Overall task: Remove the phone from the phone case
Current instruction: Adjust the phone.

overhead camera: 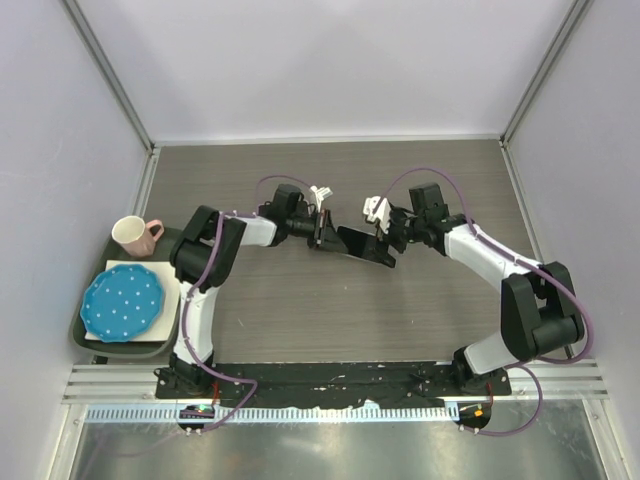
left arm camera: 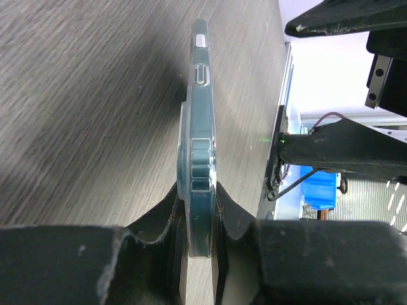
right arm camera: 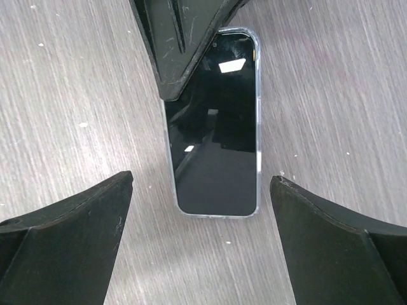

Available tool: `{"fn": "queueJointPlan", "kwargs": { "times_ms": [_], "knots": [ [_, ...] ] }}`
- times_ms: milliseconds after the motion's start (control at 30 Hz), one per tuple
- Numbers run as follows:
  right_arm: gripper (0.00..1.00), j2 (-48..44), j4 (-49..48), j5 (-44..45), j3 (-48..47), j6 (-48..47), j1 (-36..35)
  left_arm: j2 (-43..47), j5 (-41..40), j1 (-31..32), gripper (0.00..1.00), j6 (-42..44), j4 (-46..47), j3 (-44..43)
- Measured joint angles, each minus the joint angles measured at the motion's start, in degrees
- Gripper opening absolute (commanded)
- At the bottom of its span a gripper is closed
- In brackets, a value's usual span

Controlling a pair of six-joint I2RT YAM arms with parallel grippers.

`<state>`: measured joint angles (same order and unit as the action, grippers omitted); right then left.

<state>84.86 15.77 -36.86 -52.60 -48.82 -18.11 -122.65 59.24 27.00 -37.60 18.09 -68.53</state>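
The phone (right arm camera: 216, 146), black screen up, sits inside a clear phone case (right arm camera: 257, 127) whose rim frames the screen. In the top view the phone (overhead camera: 365, 246) lies mid-table between both arms. My left gripper (left arm camera: 200, 238) is shut on one end of the cased phone, which its wrist view shows edge-on (left arm camera: 200, 127). One left finger (right arm camera: 181, 44) covers the phone's far corner in the right wrist view. My right gripper (right arm camera: 202, 181) is open at the other end, its fingers wide apart on either side and not touching the phone. In the top view the left gripper (overhead camera: 322, 233) and right gripper (overhead camera: 386, 232) face each other.
At the left edge stands a pink mug (overhead camera: 134, 235). A blue dotted plate (overhead camera: 122, 302) rests on a white mat on a dark tray (overhead camera: 88, 345). Walls enclose the wood-grain table (overhead camera: 330, 320) on three sides.
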Motion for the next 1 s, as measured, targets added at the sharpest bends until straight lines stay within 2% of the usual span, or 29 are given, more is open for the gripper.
{"fn": "queueJointPlan", "kwargs": {
  "times_ms": [167,267,467,600,767,1000],
  "knots": [
    [0.96,0.1,1.5,-5.4,-0.9,3.6,4.2,0.7,0.3,-0.4,0.00,1.7,-1.1,0.0],
    [0.95,2.2,4.7,-11.8,-5.7,7.0,9.4,2.9,0.8,-0.7,0.00,3.3,-2.0,0.2],
    [0.96,9.1,11.2,-23.6,-17.3,11.4,18.3,14.8,2.1,-1.6,0.00,9.9,-5.9,0.7],
    [0.95,9.8,15.1,-29.7,-18.1,13.4,19.3,23.5,1.6,-1.7,0.00,17.6,-12.3,0.2],
    [0.96,9.7,19.2,-38.6,-18.1,14.8,19.3,29.9,0.2,-1.7,0.00,26.1,-21.6,-0.4],
    [0.95,9.2,28.0,-45.0,-19.0,9.9,18.0,31.3,-0.8,-1.7,0.00,24.5,-20.3,3.0]
  ]
}}
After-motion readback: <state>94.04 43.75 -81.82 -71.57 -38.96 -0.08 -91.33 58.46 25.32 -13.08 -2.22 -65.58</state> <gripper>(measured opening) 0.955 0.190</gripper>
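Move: The cased phone is already pinched by its left end in the left hand; its middle lies about 7 cm to that hand's right, 2 cm back and 2 cm lower. The white-rimmed phone on the table lies some 14 cm to the left hand's left, 7 cm ahead and 5 cm below. From the open right hand, the cased phone's middle is about 5 cm left, level front to back and 5 cm below. Still gripping, the left hand lifts the cased phone about 15 cm, far edge tipping up; open right rises, turning. ##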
